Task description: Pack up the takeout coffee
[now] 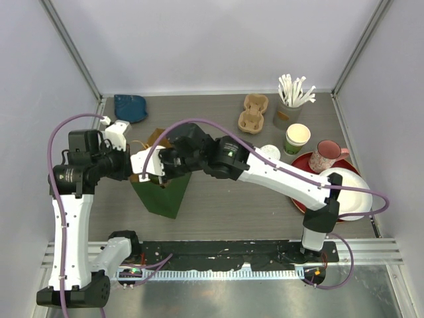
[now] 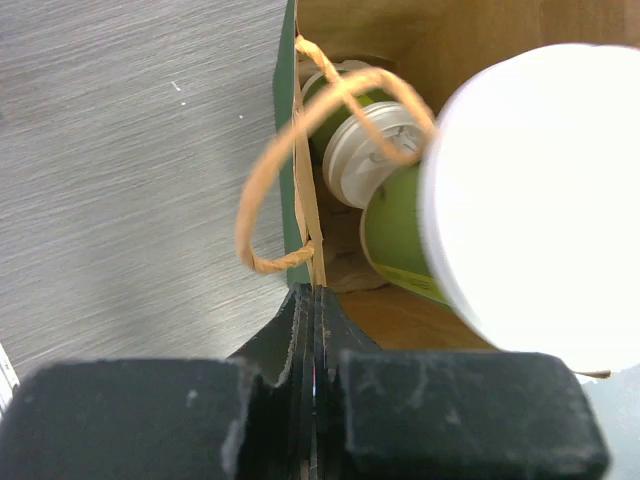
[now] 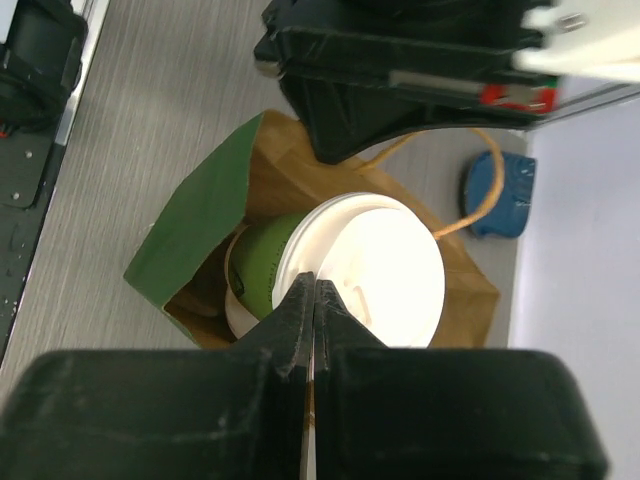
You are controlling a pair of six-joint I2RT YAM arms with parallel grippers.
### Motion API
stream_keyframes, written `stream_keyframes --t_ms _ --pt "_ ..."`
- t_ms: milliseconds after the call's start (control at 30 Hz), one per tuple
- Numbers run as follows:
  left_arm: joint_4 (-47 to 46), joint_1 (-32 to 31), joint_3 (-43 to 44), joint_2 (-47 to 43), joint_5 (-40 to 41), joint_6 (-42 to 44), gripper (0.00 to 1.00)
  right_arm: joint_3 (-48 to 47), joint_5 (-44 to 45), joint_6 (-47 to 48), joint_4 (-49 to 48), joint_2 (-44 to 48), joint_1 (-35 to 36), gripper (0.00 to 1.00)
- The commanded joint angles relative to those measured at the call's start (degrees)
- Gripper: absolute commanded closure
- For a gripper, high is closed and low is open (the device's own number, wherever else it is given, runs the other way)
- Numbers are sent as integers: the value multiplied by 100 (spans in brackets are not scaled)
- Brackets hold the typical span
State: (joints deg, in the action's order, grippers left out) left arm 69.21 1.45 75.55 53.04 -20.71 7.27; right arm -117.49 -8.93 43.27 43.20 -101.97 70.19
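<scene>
A green paper bag (image 1: 162, 195) with a brown inside stands open at the table's centre left. My left gripper (image 2: 315, 292) is shut on the bag's rim (image 2: 290, 120), just below the twine handle (image 2: 262, 215). My right gripper (image 3: 313, 285) is shut on the rim of a white lid (image 3: 380, 270), and it holds that takeout coffee cup (image 2: 395, 225) tilted in the bag's mouth. A second lidded cup (image 2: 365, 150) lies deeper in the bag. From above, both grippers (image 1: 136, 165) (image 1: 161, 167) meet over the bag's top.
At the back right are a cardboard cup carrier (image 1: 253, 112), a holder of white straws (image 1: 289, 106), a stack of green cups (image 1: 297, 139), a loose white lid (image 1: 270, 152), a pink mug (image 1: 324, 156) on a red plate (image 1: 305, 164) and a white dish (image 1: 348, 192). A blue object (image 1: 130, 107) lies back left.
</scene>
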Motion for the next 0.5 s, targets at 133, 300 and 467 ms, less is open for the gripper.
stream_keyframes --t_ms 133,300,467 --pt "-153 -22 -5 -92 -390 -129 100 191 -74 191 -303 -349 38 99" --pt "-153 -14 4 -100 -495 -164 100 411 -346 226 -321 -464 38 99" --pt "-197 -22 -66 -92 -522 -199 100 683 -732 165 -365 -551 30 99"
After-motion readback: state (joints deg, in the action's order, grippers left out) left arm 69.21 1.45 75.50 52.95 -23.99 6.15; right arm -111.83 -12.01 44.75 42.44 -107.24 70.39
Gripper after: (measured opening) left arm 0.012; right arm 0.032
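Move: Above the green bag's mouth the right hand holds the lidded coffee cup; the bag's middle is about 3 cm ahead of that hand, 1 cm left and some 20 cm below. The cup already packed lies about 5 cm ahead, 1 cm right and 25 cm down, and the far handle loop roughly 7 cm ahead, 4 cm left and 6 cm below. From the left hand, the bag's middle is about 1 cm ahead, 9 cm right and 13 cm down. Lowering the lidded cup into the open bag, the right hand sinks about 8 cm almost straight down, drifting slightly left, its fingers tipping some 10 degrees steeper and keeping their pinch on the lid. The left hand keeps the left rim pinched between shut fingers and eases about 1 cm right. ##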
